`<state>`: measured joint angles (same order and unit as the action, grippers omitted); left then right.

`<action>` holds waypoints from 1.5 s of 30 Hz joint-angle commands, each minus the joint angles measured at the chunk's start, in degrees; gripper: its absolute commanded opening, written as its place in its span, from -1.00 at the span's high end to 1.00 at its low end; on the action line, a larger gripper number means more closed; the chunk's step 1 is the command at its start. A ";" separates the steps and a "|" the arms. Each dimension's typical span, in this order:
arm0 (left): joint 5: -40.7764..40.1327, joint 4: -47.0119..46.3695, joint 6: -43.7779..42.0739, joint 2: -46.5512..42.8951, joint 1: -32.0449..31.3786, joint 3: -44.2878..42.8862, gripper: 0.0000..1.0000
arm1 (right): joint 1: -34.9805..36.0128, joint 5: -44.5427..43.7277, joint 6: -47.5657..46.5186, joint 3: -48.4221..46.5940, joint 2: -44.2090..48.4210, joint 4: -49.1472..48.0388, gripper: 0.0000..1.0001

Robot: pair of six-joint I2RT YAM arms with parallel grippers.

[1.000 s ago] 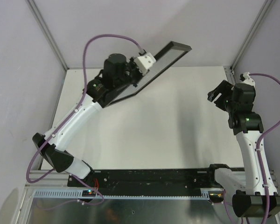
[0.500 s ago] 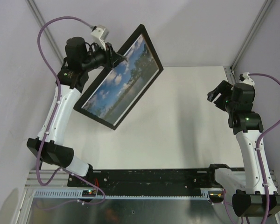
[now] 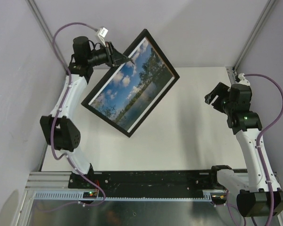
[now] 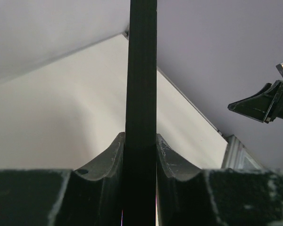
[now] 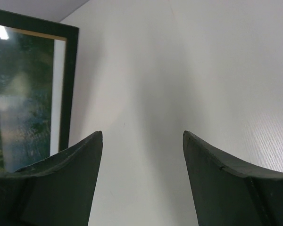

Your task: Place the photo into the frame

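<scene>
The black frame (image 3: 154, 106) hangs tilted in the air over the table's back left, its face turned up to the top camera. The photo (image 3: 132, 87), blue sky, clouds and trees over water, shows inside it. My left gripper (image 3: 126, 60) is shut on the frame's upper left edge. In the left wrist view the frame's dark edge (image 4: 141, 70) runs straight up between the left gripper's (image 4: 140, 141) fingers. My right gripper (image 3: 213, 96) is open and empty at the right, above the table. In the right wrist view the right gripper (image 5: 142, 134) faces bare white table, with the frame (image 5: 71, 70) and the photo (image 5: 23, 94) off at the left.
The white table (image 3: 193, 127) is enclosed by pale walls with aluminium posts (image 3: 47, 35) at the back corners. A black rail (image 3: 155, 179) runs along the near edge between the arm bases. The right gripper (image 4: 264, 101) shows at the right of the left wrist view.
The left arm has turned the frame from edge-on to face up, showing the photo, and carried it a little right. The right gripper has shifted slightly left and stays open.
</scene>
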<state>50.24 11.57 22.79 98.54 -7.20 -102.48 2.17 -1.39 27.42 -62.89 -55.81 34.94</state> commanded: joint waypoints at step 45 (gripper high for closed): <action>10.42 -11.22 7.51 36.07 0.28 0.60 -0.51 | 6.45 1.39 0.56 11.89 -6.40 -10.90 -0.47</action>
<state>63.16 3.53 32.38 137.05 -7.16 -101.93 8.21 0.51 28.03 -51.31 -62.13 25.82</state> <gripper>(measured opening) 0.734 0.730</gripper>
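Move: My left hand already holds the upper long edge of the frame, photo inside. The frame hangs steeply: its middle is about 2 cm back, 5 cm right and 14 cm below, its lower edge roughly 4 cm back, 10 cm right and 28 cm below. The bare table spot for its middle lies some 8 cm back, 6 cm right and 31 cm below. From my right hand, that spot is about 26 cm left, 4 cm ahead and 20 cm below. I lower the frame to the table with my left hand, about 30 cm down and some 6 cm forward, tipping the wrist forward and down about 40 degrees so the frame lies back, photo up. Near the bottom my fingers open wide around its edge and let go. My open right hand sinks about 9 cm and eases 4 cm left, towards the frame, touching nothing. ##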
